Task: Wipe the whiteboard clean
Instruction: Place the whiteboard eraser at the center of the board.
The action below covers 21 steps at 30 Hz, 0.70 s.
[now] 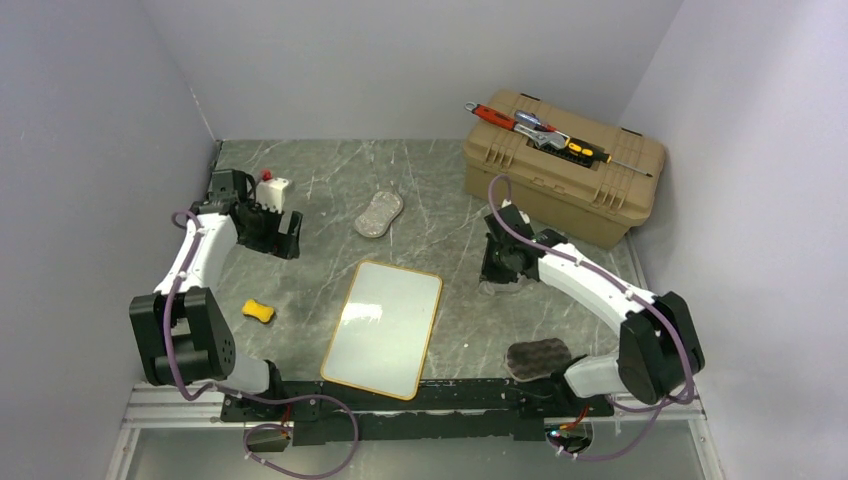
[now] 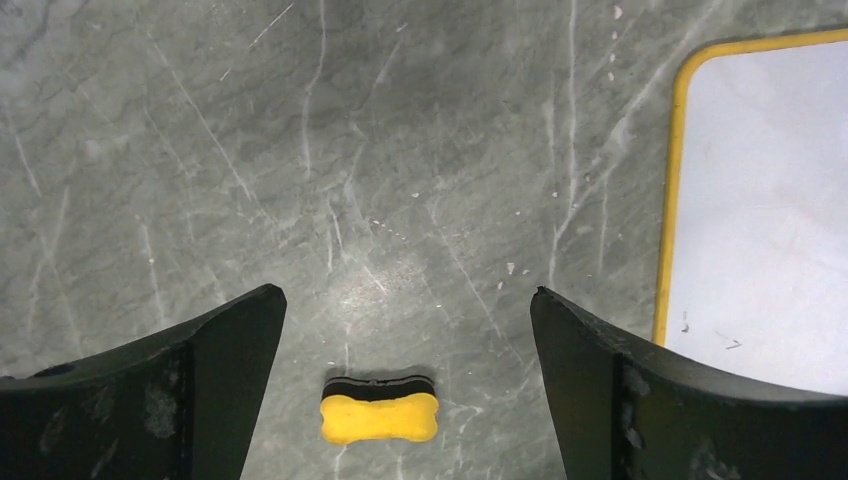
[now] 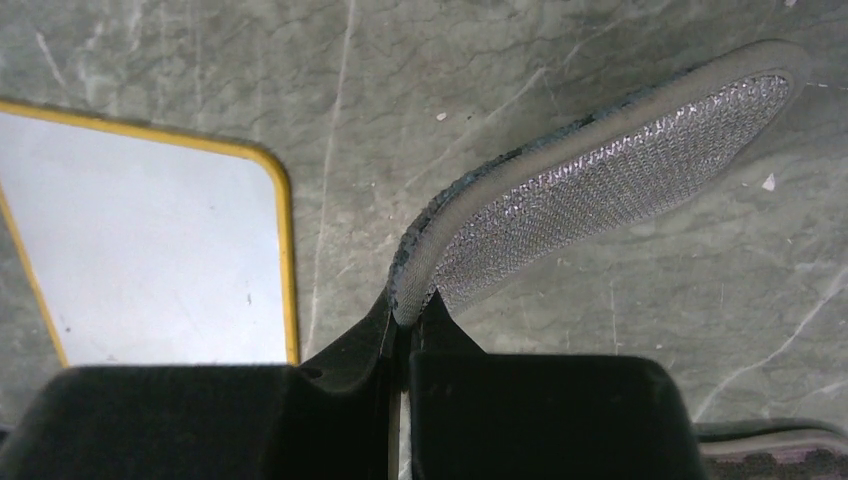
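The whiteboard, white with a yellow frame, lies flat in the middle of the table and looks nearly clean. Its edge shows in the left wrist view with a few tiny marks, and in the right wrist view. My left gripper hangs open above the table, left of the board. A yellow bone-shaped eraser lies on the table below it, touching neither finger. My right gripper is shut on one end of a silver mesh sponge, right of the board's far corner.
A tan toolbox with hand tools on its lid stands at the back right. A second silver sponge lies beyond the board. A dark sponge lies by the right arm's base.
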Each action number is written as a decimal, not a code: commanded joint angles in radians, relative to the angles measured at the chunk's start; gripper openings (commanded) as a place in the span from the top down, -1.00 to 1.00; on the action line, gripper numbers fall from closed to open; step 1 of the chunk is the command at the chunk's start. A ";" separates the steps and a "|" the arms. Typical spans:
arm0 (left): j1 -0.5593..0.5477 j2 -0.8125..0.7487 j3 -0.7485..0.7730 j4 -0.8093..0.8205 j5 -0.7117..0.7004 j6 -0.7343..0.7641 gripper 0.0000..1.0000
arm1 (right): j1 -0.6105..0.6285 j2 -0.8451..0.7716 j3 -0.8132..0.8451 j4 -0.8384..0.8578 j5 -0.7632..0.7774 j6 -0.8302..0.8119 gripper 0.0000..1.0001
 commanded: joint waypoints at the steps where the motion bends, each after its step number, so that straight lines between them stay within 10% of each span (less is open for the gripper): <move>1: 0.017 -0.031 -0.012 0.008 0.167 0.010 -0.99 | -0.011 0.057 0.000 0.066 0.018 -0.021 1.00; 19: -0.019 0.039 -0.045 -0.098 0.323 0.142 -0.99 | 0.022 0.387 0.243 0.170 -0.093 -0.004 1.00; 21: -0.028 0.031 -0.043 -0.089 0.309 0.128 -0.99 | 0.030 0.420 0.270 0.174 -0.100 0.003 0.71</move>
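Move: From my left hand the yellow eraser lies about 12 cm back, 6 cm left and 9 cm below; the whiteboard's middle is roughly 17 cm back and 18 cm right. My right hand holds the grey scrub pad some 7 cm above the clear table, which lies open about 6 cm ahead and 5 cm left; from that hand the whiteboard's middle is 24 cm left and 11 cm back, the dark pad 10 cm right and 17 cm back. My right hand keeps its pinch on the grey scrub pad and first sinks almost 4 cm, then sweeps ahead and left about 5 cm each way, low over the clear table beside the whiteboard's far right corner. My left hand, fingers still wide open, swings about 5 cm right and 3 cm back towards the whiteboard, sinking a little and tipping its fingers some 15 degrees rightward as it turns clockwise. ##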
